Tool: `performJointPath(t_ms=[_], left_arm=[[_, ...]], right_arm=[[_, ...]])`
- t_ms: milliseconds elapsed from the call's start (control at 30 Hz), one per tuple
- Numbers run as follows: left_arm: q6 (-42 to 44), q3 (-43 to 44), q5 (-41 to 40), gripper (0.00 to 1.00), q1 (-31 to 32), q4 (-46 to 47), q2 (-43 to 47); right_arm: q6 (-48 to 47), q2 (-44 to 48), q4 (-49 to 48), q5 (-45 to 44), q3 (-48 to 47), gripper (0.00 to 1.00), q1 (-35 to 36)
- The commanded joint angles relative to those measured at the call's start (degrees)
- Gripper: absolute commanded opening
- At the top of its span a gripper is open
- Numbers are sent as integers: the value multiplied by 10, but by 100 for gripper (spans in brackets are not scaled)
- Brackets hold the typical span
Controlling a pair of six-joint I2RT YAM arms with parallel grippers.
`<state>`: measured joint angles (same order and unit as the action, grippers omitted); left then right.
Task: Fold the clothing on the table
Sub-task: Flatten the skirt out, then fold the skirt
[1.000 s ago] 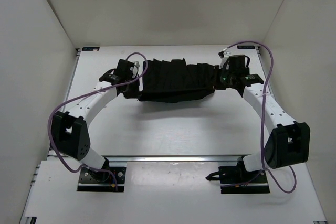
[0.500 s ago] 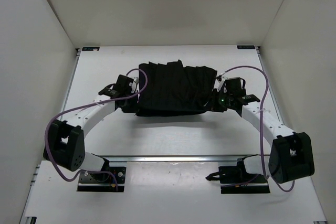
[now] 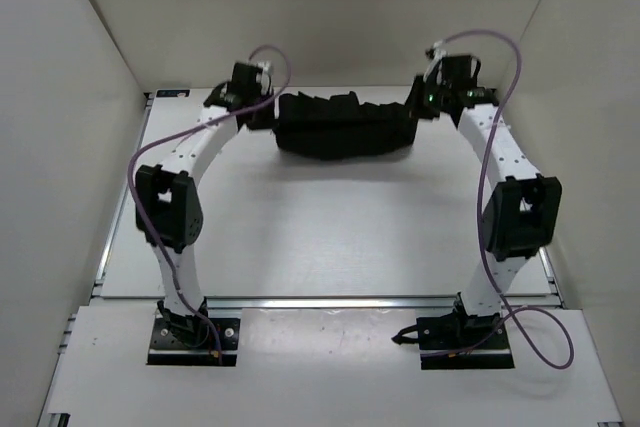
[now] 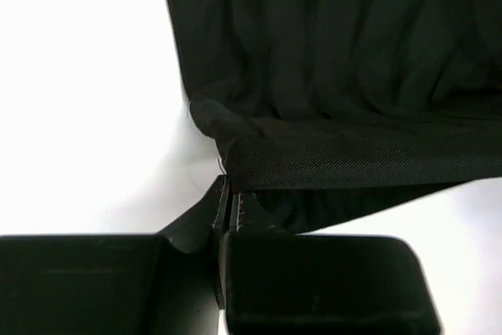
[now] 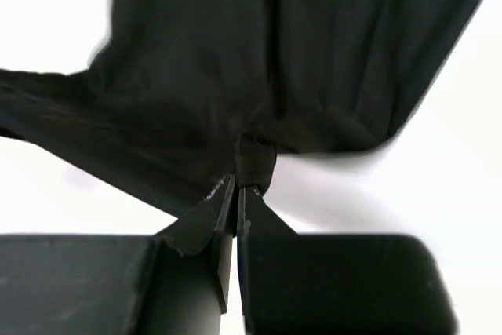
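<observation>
The clothing (image 3: 345, 127) is a black pleated garment, hanging bunched between both arms above the far part of the white table (image 3: 330, 237). My left gripper (image 3: 268, 115) is shut on its left end. In the left wrist view the jaws (image 4: 227, 194) pinch a hemmed edge of the clothing (image 4: 337, 76), which drapes away from them. My right gripper (image 3: 415, 109) is shut on the right end. The right wrist view has its jaws (image 5: 237, 186) closed on a small fold of the clothing (image 5: 196, 100).
White walls (image 3: 80, 97) stand on the left, far and right sides. A metal rail (image 3: 330, 302) runs along the near edge, with the two arm bases (image 3: 195, 337) in front of it. Purple cables loop off both arms.
Both arms have lifted and swung toward the far wall, carrying the clothing from the table's middle up to its far part. The garment now hangs narrower and more bunched.
</observation>
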<state>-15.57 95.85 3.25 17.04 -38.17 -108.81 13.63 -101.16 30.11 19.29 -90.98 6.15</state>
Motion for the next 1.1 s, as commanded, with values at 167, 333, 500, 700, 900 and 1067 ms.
performJointPath(t_ms=[167, 333, 500, 700, 900, 1067], left_arm=[[53, 343, -98, 0, -13, 17, 18], [93, 8, -136, 0, 26, 121, 182], [43, -300, -134, 0, 81, 29, 354], [-56, -430, -71, 0, 80, -107, 558], [-30, -380, -39, 0, 14, -17, 394], [-34, -297, -23, 0, 4, 34, 192]], right_arm=[[-98, 21, -21, -129, -324, 0, -20], [-94, 229, -180, -166, 113, 0, -9], [-47, 386, -85, -186, 372, 0, 50], [90, 541, 39, -184, 459, 0, 139], [40, 390, -77, 15, 451, 0, -33], [17, 208, -116, -17, 387, 0, 21]])
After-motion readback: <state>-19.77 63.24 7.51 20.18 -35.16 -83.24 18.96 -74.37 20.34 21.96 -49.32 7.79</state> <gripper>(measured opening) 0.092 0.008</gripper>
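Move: Each gripper already pinches one end of the skirt's stretched upper edge, with the skirt's body sagging between them: its middle is about 16 cm right of the left hand and 15 cm left of the right, about level fore and aft and some 6 cm lower. The bare landing area they swing back to centres roughly 22 cm back, 14 cm right and 14 cm below the left hand, and 22 cm back, 18 cm left and 20 cm below the right. Still pinching the skirt, both arms fling it together, sweeping up some 23 cm and at first forward 7 to 9 cm while the fingers tip upward about 35 degrees, then pulling back and steeply down over the near table as the wrists tip down again. Both reach well back, about 23 cm behind where they began, then ease forward 8 to 10 cm and sink over the landing area, the right hand ending clearly lower than it started and the left only slightly, both grips kept. ##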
